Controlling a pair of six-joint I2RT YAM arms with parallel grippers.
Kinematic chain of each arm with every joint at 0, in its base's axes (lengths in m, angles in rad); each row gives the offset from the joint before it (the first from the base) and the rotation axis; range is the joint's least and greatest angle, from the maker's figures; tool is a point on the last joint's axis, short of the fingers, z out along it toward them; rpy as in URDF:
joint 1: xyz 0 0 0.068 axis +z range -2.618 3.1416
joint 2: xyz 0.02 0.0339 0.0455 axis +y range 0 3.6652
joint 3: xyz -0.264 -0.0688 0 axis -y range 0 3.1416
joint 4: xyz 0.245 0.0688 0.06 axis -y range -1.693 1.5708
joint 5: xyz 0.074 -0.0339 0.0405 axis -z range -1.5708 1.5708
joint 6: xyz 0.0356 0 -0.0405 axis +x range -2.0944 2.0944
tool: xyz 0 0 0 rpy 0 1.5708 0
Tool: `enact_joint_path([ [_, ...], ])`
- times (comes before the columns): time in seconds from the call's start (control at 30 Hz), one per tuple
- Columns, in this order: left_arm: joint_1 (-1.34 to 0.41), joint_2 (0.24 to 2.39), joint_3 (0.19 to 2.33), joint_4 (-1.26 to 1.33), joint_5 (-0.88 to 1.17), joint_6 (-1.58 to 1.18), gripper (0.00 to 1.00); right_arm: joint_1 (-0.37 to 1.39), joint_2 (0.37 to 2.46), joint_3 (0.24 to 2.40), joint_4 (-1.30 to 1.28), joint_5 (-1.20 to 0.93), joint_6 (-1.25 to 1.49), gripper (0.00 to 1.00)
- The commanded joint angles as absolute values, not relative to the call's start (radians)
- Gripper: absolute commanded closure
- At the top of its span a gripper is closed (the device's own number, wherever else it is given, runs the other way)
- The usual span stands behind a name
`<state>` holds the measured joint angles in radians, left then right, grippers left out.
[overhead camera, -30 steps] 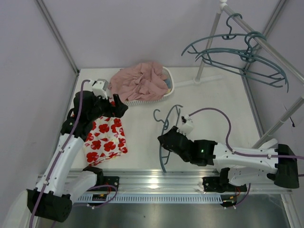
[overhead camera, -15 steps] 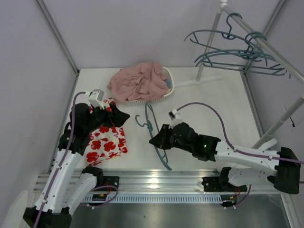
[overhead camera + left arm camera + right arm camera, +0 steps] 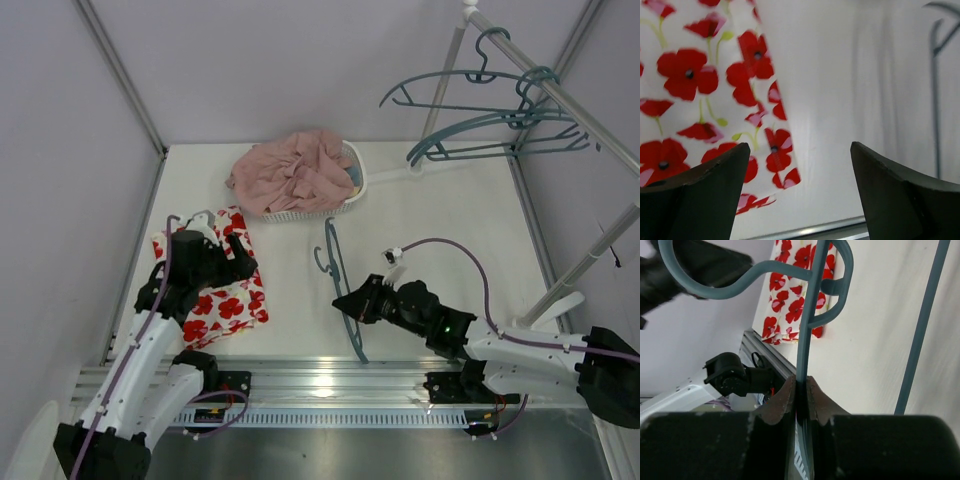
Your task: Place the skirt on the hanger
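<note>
The skirt (image 3: 228, 303), white with red poppies, lies flat on the table at the left; it also shows in the left wrist view (image 3: 695, 85) and the right wrist view (image 3: 792, 300). My left gripper (image 3: 240, 262) hangs open over the skirt's right edge, one finger above the cloth and the other above bare table (image 3: 799, 146), with nothing between them. A teal-grey hanger (image 3: 354, 338) stands on edge at the table's middle, its hook pointing left. My right gripper (image 3: 347, 298) is shut on the hanger's thin bar (image 3: 807, 325), jaws pinched tight (image 3: 801, 385).
A white basket (image 3: 355, 178) holding a dusty-pink garment (image 3: 295, 172) sits at the back. Other teal hangers (image 3: 480, 110) hang from a slanted rack rail (image 3: 560, 95) at the right. An aluminium rail (image 3: 330, 375) runs along the near edge.
My left arm has come down and toward the near side over the skirt, its jaws narrowing slightly. My right arm carried the hanger left, then back to the middle. The rack hangers swing.
</note>
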<state>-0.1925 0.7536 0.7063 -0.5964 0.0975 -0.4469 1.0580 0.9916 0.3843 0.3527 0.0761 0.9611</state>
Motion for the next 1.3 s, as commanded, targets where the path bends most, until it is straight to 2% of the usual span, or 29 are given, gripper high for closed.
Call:
enact_joint_path([
  [0.0,-0.216,0.765,0.689,-0.659,-0.044,-0.477,0.13,1.051,0.925,0.357,0.486,0.147,0.982,1.00],
  [0.17,-0.236,0.818,0.625,-0.644,-0.190,-0.593,0.13,1.019,0.874,0.313,0.497,0.143,1.020,1.00],
  [0.47,-0.256,0.867,0.491,-0.626,-0.526,-1.031,0.13,0.934,0.877,0.304,0.499,0.015,1.026,1.00],
  [0.63,-0.261,0.994,0.440,-0.571,-0.445,-1.173,0.18,0.867,0.842,0.281,0.497,-0.055,1.048,1.00],
  [0.73,-0.357,1.025,0.425,-0.591,-0.429,-1.345,0.22,0.816,0.825,0.272,0.488,-0.098,1.055,1.00],
  [0.77,-0.447,1.028,0.426,-0.597,-0.443,-1.452,0.25,0.804,0.816,0.267,0.479,-0.115,1.061,1.00],
  [0.87,-0.604,1.046,0.455,-0.618,-0.489,-1.651,0.28,0.772,0.802,0.253,0.477,-0.146,1.074,1.00],
  [1.07,-0.794,1.250,0.600,-0.551,-0.489,-1.888,0.32,0.753,0.772,0.242,0.439,-0.196,1.078,1.00],
  [1.27,-0.854,1.523,0.833,-0.391,-0.485,-1.728,0.34,0.744,0.701,0.245,0.379,-0.193,1.062,1.00],
])
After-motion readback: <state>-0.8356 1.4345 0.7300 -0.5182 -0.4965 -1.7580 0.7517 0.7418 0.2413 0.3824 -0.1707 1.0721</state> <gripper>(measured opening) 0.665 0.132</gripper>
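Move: The skirt lies on the table with its middle about 8 cm to the left of the open left gripper, level with it fore and aft, and some 16 cm below. The hanger, already in the right gripper, has its middle about 23 cm to the left hand's right and 5 cm nearer, at much the same height. The pink cloth's basket is 23 cm ahead, 13 cm right, 13 cm lower. From the right gripper, the skirt is roughly 29 cm left, 9 cm ahead, 16 cm below. Bring the left gripper down about 14 cm onto the skirt, first drifting left while turning some 45 degrees counter-clockwise, then sweep it about 18 cm to the right, low over the table, dragging the cloth under the fingertips as they close only partway. Keep the right fingers shut on the hanger and ease it about 6 cm to the right and a little forward. ##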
